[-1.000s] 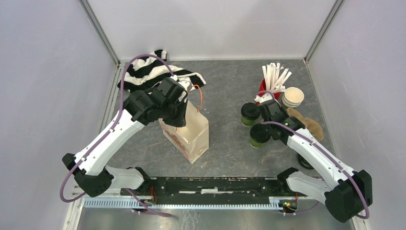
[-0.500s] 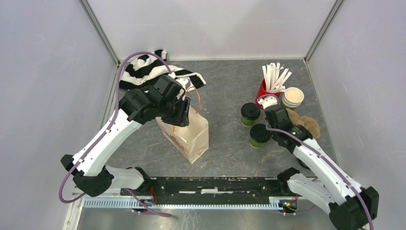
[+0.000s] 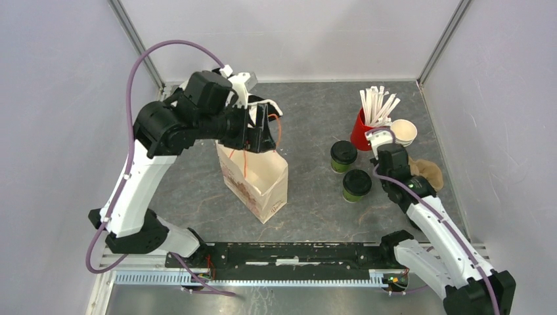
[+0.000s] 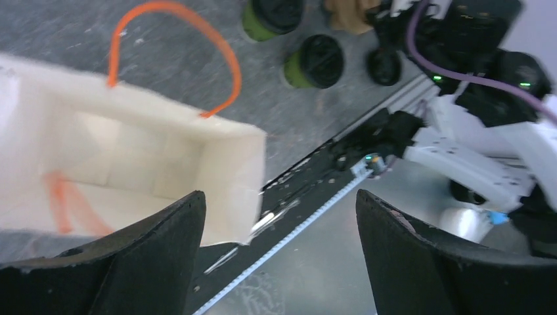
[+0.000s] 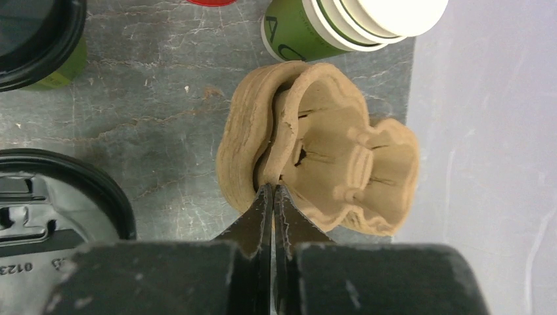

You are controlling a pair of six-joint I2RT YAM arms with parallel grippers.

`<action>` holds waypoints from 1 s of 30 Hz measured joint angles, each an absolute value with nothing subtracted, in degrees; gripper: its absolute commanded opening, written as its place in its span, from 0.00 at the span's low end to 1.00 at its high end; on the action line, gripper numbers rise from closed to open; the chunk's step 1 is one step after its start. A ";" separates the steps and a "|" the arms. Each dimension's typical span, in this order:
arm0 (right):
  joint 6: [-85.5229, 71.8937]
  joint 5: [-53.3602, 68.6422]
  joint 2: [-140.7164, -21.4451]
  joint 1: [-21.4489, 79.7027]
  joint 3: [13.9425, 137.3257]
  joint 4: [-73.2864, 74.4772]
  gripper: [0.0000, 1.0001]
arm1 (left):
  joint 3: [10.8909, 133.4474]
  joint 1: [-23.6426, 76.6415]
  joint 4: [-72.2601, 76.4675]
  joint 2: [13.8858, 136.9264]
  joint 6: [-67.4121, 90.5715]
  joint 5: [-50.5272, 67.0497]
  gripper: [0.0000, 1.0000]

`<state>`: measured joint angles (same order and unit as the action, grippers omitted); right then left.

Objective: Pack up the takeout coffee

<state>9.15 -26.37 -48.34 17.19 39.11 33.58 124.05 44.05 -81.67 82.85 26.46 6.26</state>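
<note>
The takeout coffee is two green cups with black lids point(image 3: 343, 156) point(image 3: 356, 184), standing right of centre on the table and apart from both grippers. They also show in the left wrist view point(image 4: 272, 16) point(image 4: 315, 60) and as lids in the right wrist view point(image 5: 39, 39) point(image 5: 46, 210). A cream paper bag point(image 3: 259, 184) with orange handles point(image 4: 174, 52) stands open and empty inside point(image 4: 131, 157). My left gripper point(image 3: 261, 131) point(image 4: 279, 193) hovers above the bag's far rim, open and holding nothing. My right gripper point(image 5: 272, 187) is shut, its tips in the air short of a brown pulp cup carrier point(image 5: 328, 151).
A red cup of white sticks point(image 3: 368, 121) and stacked lidless cups point(image 3: 402, 132) stand at the back right. The brown carrier point(image 3: 428, 174) lies against the right wall. The black rail point(image 3: 295, 252) runs along the near edge.
My left gripper has opened, let go of the bag's top and risen up and back. The right gripper has turned, its tips staying almost in place.
</note>
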 measured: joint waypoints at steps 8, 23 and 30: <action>9.26 -11.62 -48.49 5.54 39.11 32.60 0.00 | 127.31 44.07 -75.37 84.47 34.30 18.00 0.89; 6.02 -6.46 -52.07 2.07 42.26 33.95 0.00 | 110.13 54.63 -45.71 87.02 45.89 22.41 0.53; 3.57 -3.99 -52.64 -0.47 43.81 33.76 0.00 | 106.52 57.93 -37.04 96.86 49.08 16.03 0.46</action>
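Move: From the left hand, open above the paper bag's mouth, the farther of the two lidded coffee cups stands about 26 cm to the right, 10 cm ahead and some 33 cm below; the nearer cup is about 30 cm right and level with it fore and aft. The bag's middle lies 5 cm left, 1 cm ahead and 26 cm below; the red straw cup is 36 cm right, 19 cm ahead. For the right hand, the farther coffee cup is 16 cm left and 4 cm ahead, 8 cm below. The left hand, already free of the bag, first rises some 4 cm while drifting right and slightly back, then sweeps fast to its right, about 21 cm in all, off the bag's mouth towards the farther coffee cup, sinking and easing forward at the end to finish about 5 cm below its start. Its left side dips and the fingers swing round about 25 degrees to point mostly right, closing from nearly wide open to roughly half without touching anything, while the closed right hand rolls some 20 degrees by the fibre tray, its left side rising, and barely shifts. ##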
